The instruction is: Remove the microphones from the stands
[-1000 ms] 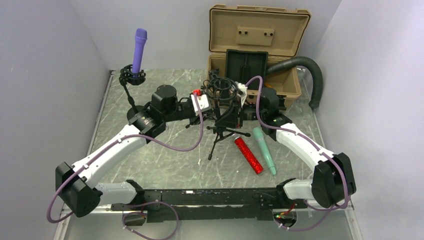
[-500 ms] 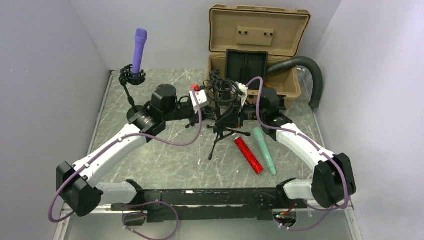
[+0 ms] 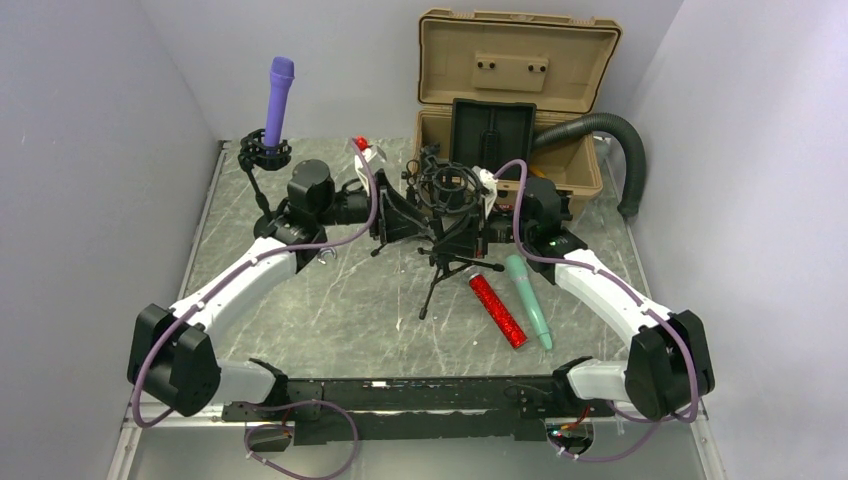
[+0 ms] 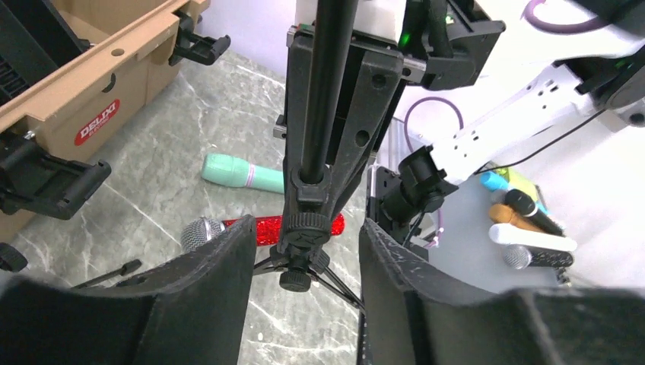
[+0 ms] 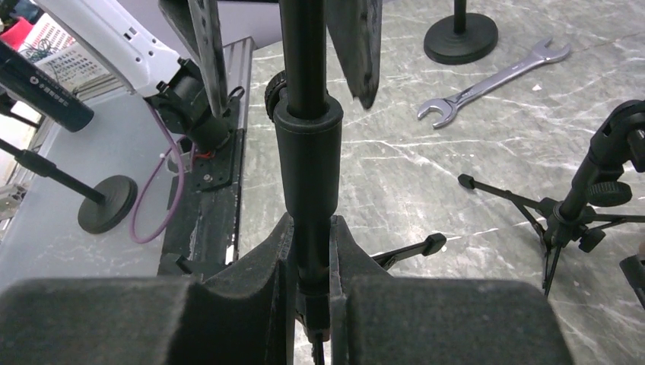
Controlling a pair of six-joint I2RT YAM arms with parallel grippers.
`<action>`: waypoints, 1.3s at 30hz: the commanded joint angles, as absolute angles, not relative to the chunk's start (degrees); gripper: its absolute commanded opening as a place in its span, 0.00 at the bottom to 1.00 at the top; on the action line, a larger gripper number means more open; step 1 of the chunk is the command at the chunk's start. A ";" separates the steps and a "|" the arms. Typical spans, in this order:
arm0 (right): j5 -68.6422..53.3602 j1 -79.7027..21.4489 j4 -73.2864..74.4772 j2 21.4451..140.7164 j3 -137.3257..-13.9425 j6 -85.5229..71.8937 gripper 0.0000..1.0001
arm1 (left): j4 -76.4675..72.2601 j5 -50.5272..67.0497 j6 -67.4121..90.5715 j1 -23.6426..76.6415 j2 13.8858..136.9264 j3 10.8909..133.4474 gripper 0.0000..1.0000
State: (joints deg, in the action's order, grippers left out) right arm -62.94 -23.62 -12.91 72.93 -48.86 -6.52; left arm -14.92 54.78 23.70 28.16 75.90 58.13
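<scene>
A purple microphone (image 3: 278, 98) stands upright in the clip of a thin black stand (image 3: 262, 178) at the back left. An empty shock-mount tripod stand (image 3: 445, 192) stands mid-table. My right gripper (image 3: 462, 236) is shut on its pole (image 5: 307, 160), seen close in the right wrist view (image 5: 310, 293). My left gripper (image 3: 404, 214) is open, its fingers (image 4: 217, 293) on either side of that same pole (image 4: 323, 106) without touching it. A red glitter microphone (image 3: 497, 310) and a teal microphone (image 3: 528, 300) lie on the table right of the tripod.
An open tan case (image 3: 512, 110) with a grey hose (image 3: 612, 140) stands at the back right. A wrench (image 5: 493, 80) lies on the table left of centre. A second small tripod (image 5: 582, 209) shows in the right wrist view. Grey walls close both sides.
My left hand has turned in place and its jaws have opened wider around the centre stand's pole. The right arm and the microphones have not moved.
</scene>
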 commanded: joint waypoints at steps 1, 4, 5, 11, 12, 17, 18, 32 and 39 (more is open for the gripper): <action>-63.61 -23.11 -15.36 70.14 -49.02 -5.01 0.00 | -19.94 56.97 26.08 26.89 73.74 58.80 0.64; -63.61 -23.11 -15.47 70.08 -48.87 -5.07 0.00 | -17.36 55.69 23.10 26.63 72.66 59.08 0.82; -63.60 -23.08 -15.47 69.99 -48.80 -5.09 0.00 | -16.10 55.26 21.49 26.59 72.23 59.23 0.86; -63.87 -22.79 -16.11 69.93 -48.47 -5.76 0.00 | -7.48 50.95 8.19 26.61 68.85 61.32 0.94; -63.96 -22.82 -16.30 70.01 -48.43 -5.98 0.00 | -6.34 50.39 6.64 26.55 68.48 61.59 0.95; -64.40 -22.75 -17.09 70.37 -48.66 -6.79 0.00 | -4.17 50.14 2.12 26.91 68.49 62.88 0.97; -64.54 -22.76 -17.12 70.35 -48.81 -6.94 0.00 | -3.43 50.06 1.54 27.12 69.09 63.41 0.97; -69.79 -22.68 -22.97 69.19 -48.34 -14.42 0.00 | -9.41 55.81 2.48 30.68 75.00 62.00 0.99; -70.31 -22.74 -24.02 70.20 -47.90 -14.73 0.00 | -17.04 57.26 11.58 31.12 78.79 62.94 0.99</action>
State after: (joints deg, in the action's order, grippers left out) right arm -67.85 -22.90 -18.20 71.44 -47.59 -13.58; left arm -9.72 54.37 5.72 30.79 77.12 61.84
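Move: The stand's clamp knob sits right at the left fingertips, only about 2 cm to the hand's right, with the half-open fingers on either side. The shock mount rides high on the extended tube, roughly 14 cm above that hand, 6 cm back and 4 cm right. The red microphone lies some 8 cm back, 14 cm right and 27 cm below it. For the right hand, gripping the post, the knob is about 5 cm straight up. Up and to its left by some 2.5 cm, the left hand backs off the clamp knob, spreading its fingers from half to fully open and rolling about 20 degrees so its forward side rises; then it comes down and right again, back around the post. The right hand keeps its pinch on the post below the clamp and late on eases about 1.5 cm back and up. ##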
